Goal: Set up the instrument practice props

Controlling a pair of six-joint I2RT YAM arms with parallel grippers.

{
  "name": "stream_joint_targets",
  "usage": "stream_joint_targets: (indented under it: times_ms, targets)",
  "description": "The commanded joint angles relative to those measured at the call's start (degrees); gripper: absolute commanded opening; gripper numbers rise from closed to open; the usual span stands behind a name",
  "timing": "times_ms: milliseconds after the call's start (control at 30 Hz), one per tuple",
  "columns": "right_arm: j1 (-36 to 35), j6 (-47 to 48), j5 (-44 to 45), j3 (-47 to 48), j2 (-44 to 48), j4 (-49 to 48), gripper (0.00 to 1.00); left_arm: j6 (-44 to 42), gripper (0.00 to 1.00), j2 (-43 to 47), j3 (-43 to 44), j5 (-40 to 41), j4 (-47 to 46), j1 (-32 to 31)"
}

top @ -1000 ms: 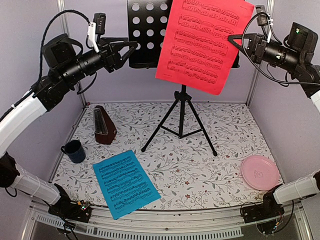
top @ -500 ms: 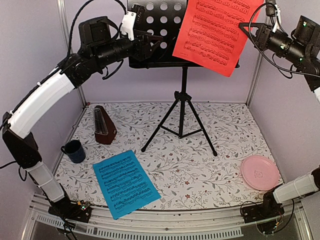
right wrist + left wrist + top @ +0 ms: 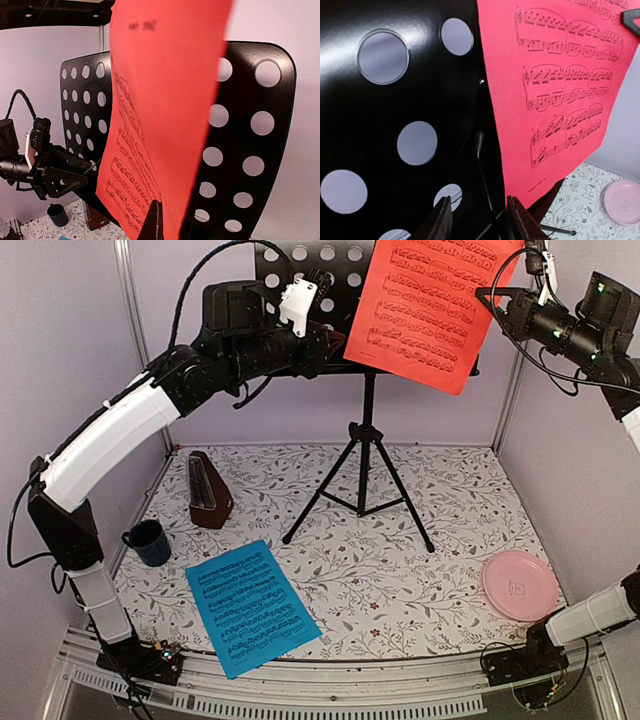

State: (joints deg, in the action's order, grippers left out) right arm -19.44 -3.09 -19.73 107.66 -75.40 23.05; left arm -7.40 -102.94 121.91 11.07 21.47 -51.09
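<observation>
The black perforated music stand [image 3: 300, 280] rises on tripod legs at the back centre. My right gripper [image 3: 500, 302] is shut on the right edge of the red sheet [image 3: 430, 310] and holds it tilted in front of the stand's desk [image 3: 240, 95]. One fingertip [image 3: 154, 220] shows against the red sheet [image 3: 160, 100]. My left gripper [image 3: 322, 348] is at the lower edge of the desk [image 3: 445, 90]. Its jaws [image 3: 479, 205] stand apart beside the red sheet [image 3: 555, 100]. The cyan sheet [image 3: 250, 605] lies flat at the front left. The brown metronome [image 3: 208, 490] stands at the left.
A dark blue mug [image 3: 150, 540] sits by the left edge, near the metronome. A pink plate [image 3: 520, 585] lies at the front right, also seen as the plate [image 3: 622, 200] below the sheet. The floral mat [image 3: 400, 570] covers the table between pale walls.
The left arm has swung right to the stand's desk, its jaws narrowing. The right gripper has lifted the red sheet higher and closer to the stand.
</observation>
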Motion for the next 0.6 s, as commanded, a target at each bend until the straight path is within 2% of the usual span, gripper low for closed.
stream_joint_targets:
  times_ms: [0, 133, 300, 567]
  targets:
    - [0.25, 0.91, 2.12, -0.28, -0.24, -2.49, 0.0, -1.12, 0.34, -1.6, 3.13, 3.85, 1.36, -1.07]
    - [0.28, 0.96, 2.47, -0.77, -0.32, -3.81, 0.0, -1.61, 0.23, -2.05, 3.72, 5.27, 1.38, -1.51]
    - [0.28, 1.03, 2.78, -0.78, -0.75, -4.77, 0.0, -2.4, 0.01, -1.55, 3.29, 6.54, 0.55, -2.12]
    - [0.26, 1.28, 2.34, -0.78, -1.39, -5.64, 0.0, -4.98, 0.0, 3.8, -6.44, 6.94, -10.18, -3.26]
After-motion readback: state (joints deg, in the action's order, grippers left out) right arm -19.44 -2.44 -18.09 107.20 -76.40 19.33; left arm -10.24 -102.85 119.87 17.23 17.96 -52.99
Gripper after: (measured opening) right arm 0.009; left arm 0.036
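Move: The wire page holder on the music stand already stands between my open left fingertips, about 1 cm ahead and 1 cm to the right, at their height. From that hand, the perforated desk's middle lies roughly 6 cm ahead, 5 cm right and 6 cm up; the red sheet's middle is level with it, some 17 cm right and 9 cm up. From my right hand, which holds the sheet by its right edge, the desk's middle is about 14 cm ahead, 22 cm left and 3 cm below. I shut my left fingers from less than half open until they pinch the page holder's wire just below its rubber tip, holding the hand almost in place while the wrist turns only about 5 degrees, mostly counter-clockwise. My right hand keeps its pinch on the red sheet's edge and eases it about 1 cm forward, towards the desk. ##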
